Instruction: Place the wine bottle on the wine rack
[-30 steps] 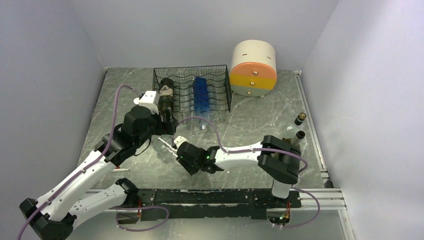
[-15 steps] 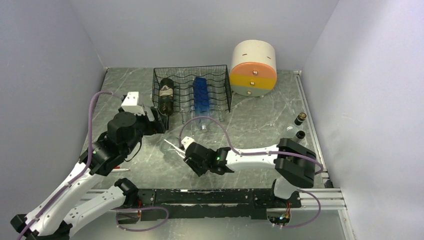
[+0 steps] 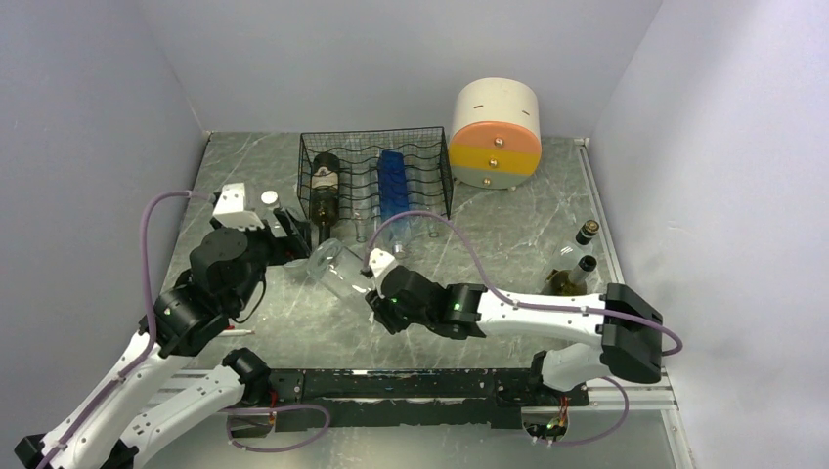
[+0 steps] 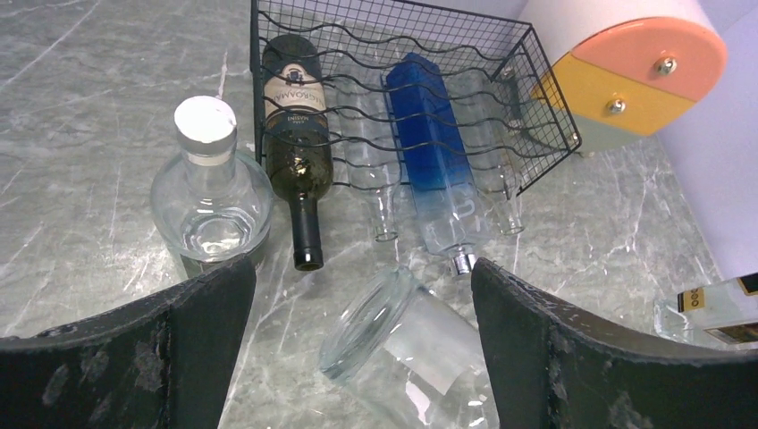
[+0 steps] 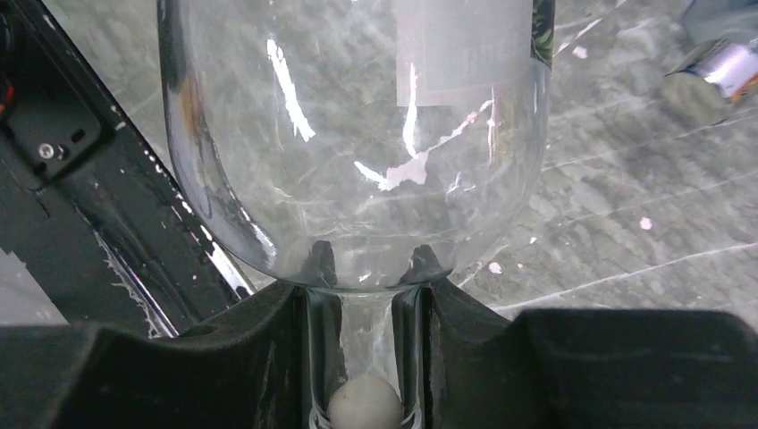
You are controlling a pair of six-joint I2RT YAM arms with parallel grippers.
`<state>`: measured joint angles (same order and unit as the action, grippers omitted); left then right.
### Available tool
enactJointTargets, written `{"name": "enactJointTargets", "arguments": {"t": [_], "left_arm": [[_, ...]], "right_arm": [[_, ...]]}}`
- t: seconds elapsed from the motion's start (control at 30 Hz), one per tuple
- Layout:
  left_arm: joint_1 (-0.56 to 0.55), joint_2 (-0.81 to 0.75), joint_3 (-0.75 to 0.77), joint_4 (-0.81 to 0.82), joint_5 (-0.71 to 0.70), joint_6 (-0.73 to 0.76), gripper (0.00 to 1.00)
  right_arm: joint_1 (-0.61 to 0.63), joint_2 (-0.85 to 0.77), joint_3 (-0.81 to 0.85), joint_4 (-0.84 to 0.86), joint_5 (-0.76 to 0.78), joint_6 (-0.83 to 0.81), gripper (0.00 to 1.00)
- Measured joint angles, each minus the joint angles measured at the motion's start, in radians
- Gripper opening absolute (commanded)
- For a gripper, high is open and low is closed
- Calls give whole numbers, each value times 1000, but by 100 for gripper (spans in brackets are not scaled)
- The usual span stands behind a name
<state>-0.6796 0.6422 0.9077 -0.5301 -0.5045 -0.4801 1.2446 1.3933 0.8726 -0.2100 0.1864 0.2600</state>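
Note:
My right gripper is shut on the neck of a clear glass wine bottle, which hangs tilted above the table with its base pointing up-left. The same bottle's base shows between my left fingers. The black wire wine rack stands behind it. In the rack lie a dark bottle, a blue bottle and clear ones. My left gripper is open and holds nothing, left of the held bottle and short of the rack.
A round clear flask with a white cap stands left of the rack. The cream, orange and yellow drawer unit sits right of the rack. Two dark-topped bottles stand near the right edge.
My left gripper has drawn back left from the dark bottle in the rack. My right gripper has carried the clear bottle a little right and toward the rack, tilting it up.

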Motion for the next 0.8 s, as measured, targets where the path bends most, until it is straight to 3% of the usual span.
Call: {"name": "enactJointTargets", "arguments": {"t": [0.33, 0.57, 0.8], "left_arm": [[0, -34, 68, -37, -6, 13, 94], [0, -46, 113, -35, 14, 43, 94], [0, -43, 67, -27, 61, 56, 94]], "right_arm": [[-72, -60, 83, -71, 95, -8, 0], [-324, -47, 243, -116, 90, 25, 0], [-520, 90, 460, -167, 132, 89, 0]]}}
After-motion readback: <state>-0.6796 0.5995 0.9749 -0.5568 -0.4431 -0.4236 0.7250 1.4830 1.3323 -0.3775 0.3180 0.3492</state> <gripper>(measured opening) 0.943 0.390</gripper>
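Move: The right-hand end of the wine rack, where I'm taking the clear bottle my right hand still holds by its neck, lies about 29 cm ahead of that hand, some 11 cm to its right and 8 cm lower. The blue bottle in the rack is around 25 cm ahead and 2 cm right of it, the round drawer box about 38 cm ahead and 29 cm right. From my left hand, that rack end is roughly 19 cm ahead, 28 cm right and 27 cm down. My right hand first lifts, then swings the clear bottle forward some 22 cm, up about 13 cm and a little right towards the rack's right-hand end, keeping its pinch on the neck. As it goes I turn it about 40 degrees clockwise, so the bottle's base comes to point forward. My empty left hand, still open, rises about 5 cm and sinks back part of the way. ##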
